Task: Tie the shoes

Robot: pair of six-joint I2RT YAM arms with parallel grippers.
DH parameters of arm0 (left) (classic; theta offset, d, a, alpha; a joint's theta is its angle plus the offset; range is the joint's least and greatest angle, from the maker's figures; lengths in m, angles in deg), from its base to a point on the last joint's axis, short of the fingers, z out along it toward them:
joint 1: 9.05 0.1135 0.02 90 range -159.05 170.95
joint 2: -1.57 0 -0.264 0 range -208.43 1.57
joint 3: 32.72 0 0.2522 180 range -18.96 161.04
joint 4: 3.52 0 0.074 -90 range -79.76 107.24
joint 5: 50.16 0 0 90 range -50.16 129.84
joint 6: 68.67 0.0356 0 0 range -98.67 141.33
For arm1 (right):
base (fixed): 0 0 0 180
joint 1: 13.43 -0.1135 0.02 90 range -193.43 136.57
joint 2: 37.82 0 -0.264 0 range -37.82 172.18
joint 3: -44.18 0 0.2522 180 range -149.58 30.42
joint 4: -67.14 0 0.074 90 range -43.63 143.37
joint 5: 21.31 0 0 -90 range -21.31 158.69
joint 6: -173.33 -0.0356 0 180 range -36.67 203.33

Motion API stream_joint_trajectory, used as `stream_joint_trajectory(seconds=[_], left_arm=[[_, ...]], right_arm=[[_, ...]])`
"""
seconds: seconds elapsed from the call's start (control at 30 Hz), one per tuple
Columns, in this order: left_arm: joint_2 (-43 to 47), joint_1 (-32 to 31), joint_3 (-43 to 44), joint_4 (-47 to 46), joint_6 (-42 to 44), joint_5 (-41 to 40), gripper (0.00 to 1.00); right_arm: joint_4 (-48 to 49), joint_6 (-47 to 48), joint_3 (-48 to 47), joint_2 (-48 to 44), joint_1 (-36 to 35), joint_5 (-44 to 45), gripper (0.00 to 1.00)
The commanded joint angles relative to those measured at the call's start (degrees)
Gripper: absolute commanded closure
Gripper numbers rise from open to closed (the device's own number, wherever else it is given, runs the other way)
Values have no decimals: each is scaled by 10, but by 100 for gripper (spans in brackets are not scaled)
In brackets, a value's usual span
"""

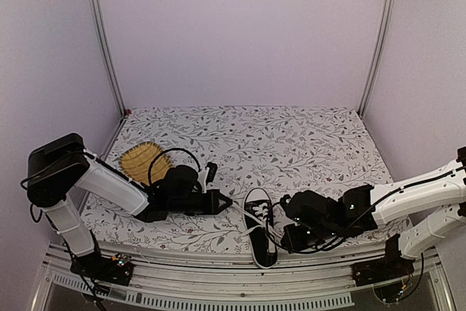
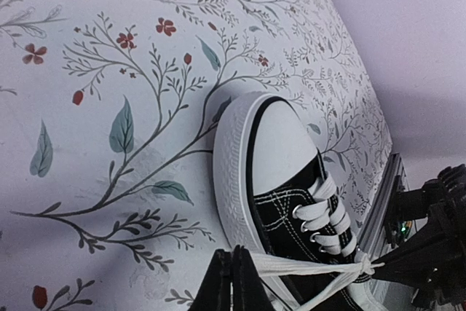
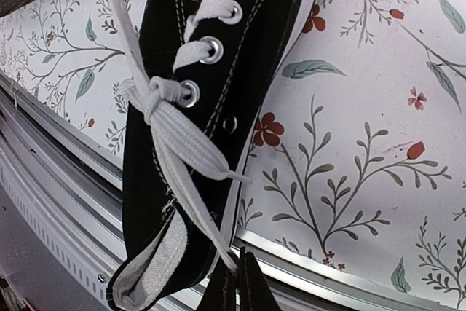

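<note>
The small black sneaker with white laces lies at the table's near edge, its heel over the rail. It shows in the left wrist view and right wrist view. My left gripper is shut on a white lace strand pulled taut leftward from a knot. My right gripper is shut on the other lace strand running from the knot over the heel side. A short lace end lies loose on the shoe.
A yellow woven mat lies at the back left behind the left arm. A metal rail runs along the table's near edge. Grey walls and upright posts enclose the floral tablecloth.
</note>
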State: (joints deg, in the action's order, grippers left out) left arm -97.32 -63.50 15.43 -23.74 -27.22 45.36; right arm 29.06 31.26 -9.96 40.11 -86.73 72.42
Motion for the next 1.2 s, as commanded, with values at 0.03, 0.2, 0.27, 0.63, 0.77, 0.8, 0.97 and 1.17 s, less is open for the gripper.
stream_joint_trajectory(seconds=[0.03, 0.2, 0.27, 0.63, 0.77, 0.8, 0.97, 1.17], left_arm=[[9, 33, -5, 26, 19, -44, 100], [8, 35, -1, 26, 26, -37, 100], [9, 34, 6, 28, 38, -25, 87], [97, 51, 98, 154, 188, 20, 8], [117, 119, 119, 203, 213, 47, 8], [124, 142, 116, 209, 220, 52, 8], [186, 319, 54, 196, 243, 71, 8], [337, 539, -65, 151, 258, 33, 5]], right_arm=[[-45, -8, 21, -19, 1, -20, 98], [-45, -7, 19, -29, 2, -19, 98], [-42, 7, 14, -38, 2, -20, 96], [-53, 119, -66, -83, 86, -22, 8], [-39, 181, -100, -54, 186, -34, 1], [-30, 197, -102, -48, 218, -37, 1], [56, 263, -74, -42, 424, -111, 1], [177, 310, 0, -89, 670, -167, 1]])
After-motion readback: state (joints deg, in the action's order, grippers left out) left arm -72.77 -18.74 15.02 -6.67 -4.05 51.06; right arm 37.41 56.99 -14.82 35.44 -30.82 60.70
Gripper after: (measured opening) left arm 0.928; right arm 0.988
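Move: Each hand still pinches a white lace loop pulled out from the knot on the shoe. The knot is about 8 cm back and 10 cm to the right of the left hand, roughly level with it; the toe cap is 8 cm right and 2 cm ahead, the wicker mat some 26 cm left and 12 cm ahead. From the right hand the knot lies 6 cm ahead and 4 cm left, and the heel 5 cm back and 4 cm left. Almost still at first, keeping the loops taut, both hands open their fingers wide, let the laces go and rise. They then sweep quickly apart, away from the shoe: the left climbs about 11 cm, then goes left and forward towards the mat, turning counter-clockwise; the right goes forward some 24 cm while rising, swinging off to the right and turning clockwise. Both tilt their fingertips up. ##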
